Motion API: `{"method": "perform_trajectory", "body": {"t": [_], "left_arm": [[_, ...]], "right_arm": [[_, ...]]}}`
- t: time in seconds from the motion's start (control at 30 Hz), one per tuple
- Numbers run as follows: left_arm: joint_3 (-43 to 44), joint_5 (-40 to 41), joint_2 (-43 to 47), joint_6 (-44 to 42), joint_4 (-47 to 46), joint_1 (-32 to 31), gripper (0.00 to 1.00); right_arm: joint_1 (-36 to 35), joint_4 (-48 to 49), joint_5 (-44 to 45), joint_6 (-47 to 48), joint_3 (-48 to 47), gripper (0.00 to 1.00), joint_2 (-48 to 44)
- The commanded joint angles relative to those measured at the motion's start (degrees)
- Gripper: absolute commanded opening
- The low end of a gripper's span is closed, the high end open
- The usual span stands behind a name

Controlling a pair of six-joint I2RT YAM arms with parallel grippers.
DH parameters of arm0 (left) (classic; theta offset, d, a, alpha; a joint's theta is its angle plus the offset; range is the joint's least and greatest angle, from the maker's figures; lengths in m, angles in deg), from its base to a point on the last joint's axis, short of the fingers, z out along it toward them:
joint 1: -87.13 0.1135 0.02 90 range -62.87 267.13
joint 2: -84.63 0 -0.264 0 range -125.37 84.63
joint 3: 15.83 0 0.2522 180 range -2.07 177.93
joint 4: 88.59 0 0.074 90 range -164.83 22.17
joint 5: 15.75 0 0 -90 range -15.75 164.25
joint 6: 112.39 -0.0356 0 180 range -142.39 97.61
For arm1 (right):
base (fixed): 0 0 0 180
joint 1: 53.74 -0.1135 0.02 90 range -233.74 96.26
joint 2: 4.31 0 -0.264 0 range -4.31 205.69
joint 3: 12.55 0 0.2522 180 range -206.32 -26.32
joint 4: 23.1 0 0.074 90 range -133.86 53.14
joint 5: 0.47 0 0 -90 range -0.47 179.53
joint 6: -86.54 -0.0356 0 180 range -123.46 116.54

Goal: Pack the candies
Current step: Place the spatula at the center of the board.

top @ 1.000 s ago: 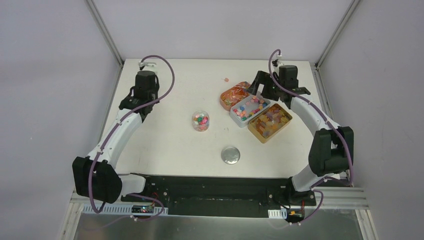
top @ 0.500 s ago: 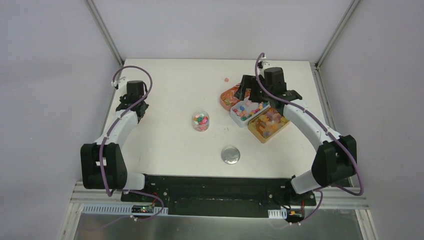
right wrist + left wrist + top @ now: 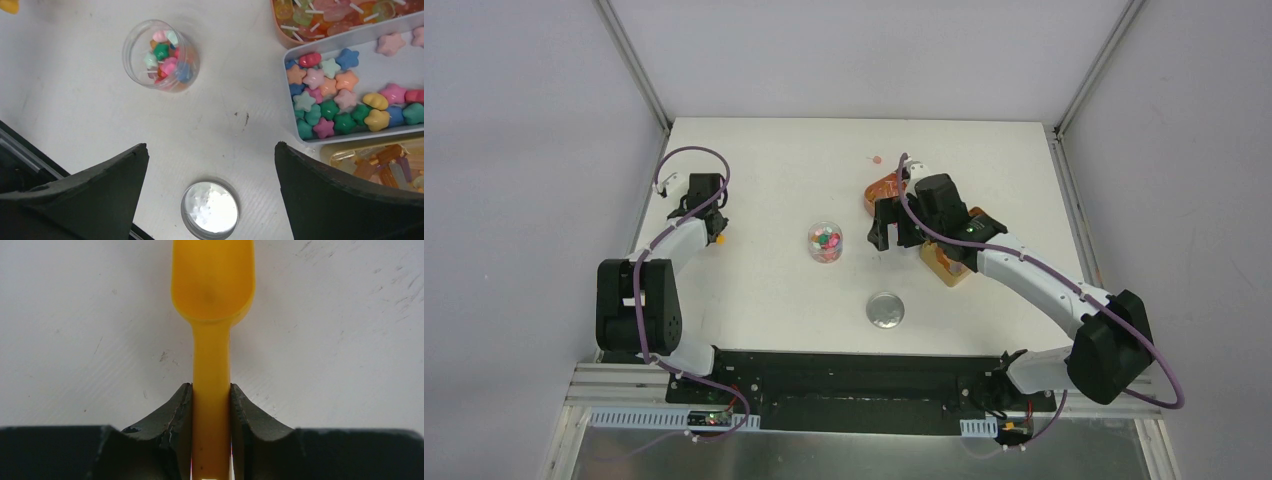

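The candies lie in trays at the right: pastel star candies [image 3: 345, 85] in a white tray [image 3: 350, 50], lollipop sweets [image 3: 340, 12] in an orange tray [image 3: 882, 190], amber gummies [image 3: 385, 167] in a tan tray [image 3: 946, 268]. A clear jar [image 3: 826, 242] [image 3: 161, 55] at mid-table holds several mixed candies. My right gripper [image 3: 892, 232] [image 3: 210, 150] hangs open between jar and trays, nothing in it. At the table's left edge my left gripper [image 3: 712, 222] [image 3: 211, 400] is shut on the handle of a yellow scoop [image 3: 212, 280], whose bowl looks empty.
A round silver lid [image 3: 885, 311] [image 3: 209, 210] lies on the table near the front, below my right gripper. One stray pink candy [image 3: 876, 159] sits at the back. My right arm covers the white tray in the top view.
My right arm swung left from over the trays to beside the jar, still open. My left arm came down at the table's left edge with the scoop.
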Motion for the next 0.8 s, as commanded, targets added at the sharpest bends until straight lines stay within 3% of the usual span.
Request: {"method": "perform_trajectory", "body": {"t": [0.0, 0.17, 0.43, 0.77], "left_arm": [[-1.26, -1.07, -0.61, 4.2, -2.45, 0.06, 0.16], [-1.11, -1.06, 0.0, 4.33, -2.03, 0.06, 0.3], [2.45, -4.77, 9.13, -1.8, -1.62, 0.08, 0.79], [-0.74, -24.36, 23.64, -12.14, -2.23, 0.06, 0.99]], "right_arm": [[-0.25, 1.2, 2.75, 2.31, 0.24, 1.0, 0.64], [-1.14, 0.86, 5.84, 1.42, 1.62, 1.0, -0.21], [-4.06, -0.04, 5.46, -1.4, 5.14, 0.9, -1.91], [-11.77, 0.62, 7.61, -8.74, 10.75, 0.57, -2.23]]}}
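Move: Just under the left hand, which still pinches the spatula's handle, the table spot for it is about 2 cm below. The jar stands some 26 cm to that hand's right and 3 cm back, at nearly its height. From the right hand the silver lid lies roughly 10 cm back, neither left nor right, and 12 cm down; the jar is 14 cm left, 3 cm ahead and 9 below, the star-candy box 12 cm ahead, 9 right and 11 below. Lowering the last centimetre, the left hand opens from a narrow grip to nearly full width, lets go of the spatula handle, then rises about 12 cm, drifting 3–4 cm right while its fingers tip upward. Meanwhile the right hand sinks and then draws back towards the lid, some 7 cm down and 6 cm back, tipping its fingers downward and narrowing to about two-thirds open. ##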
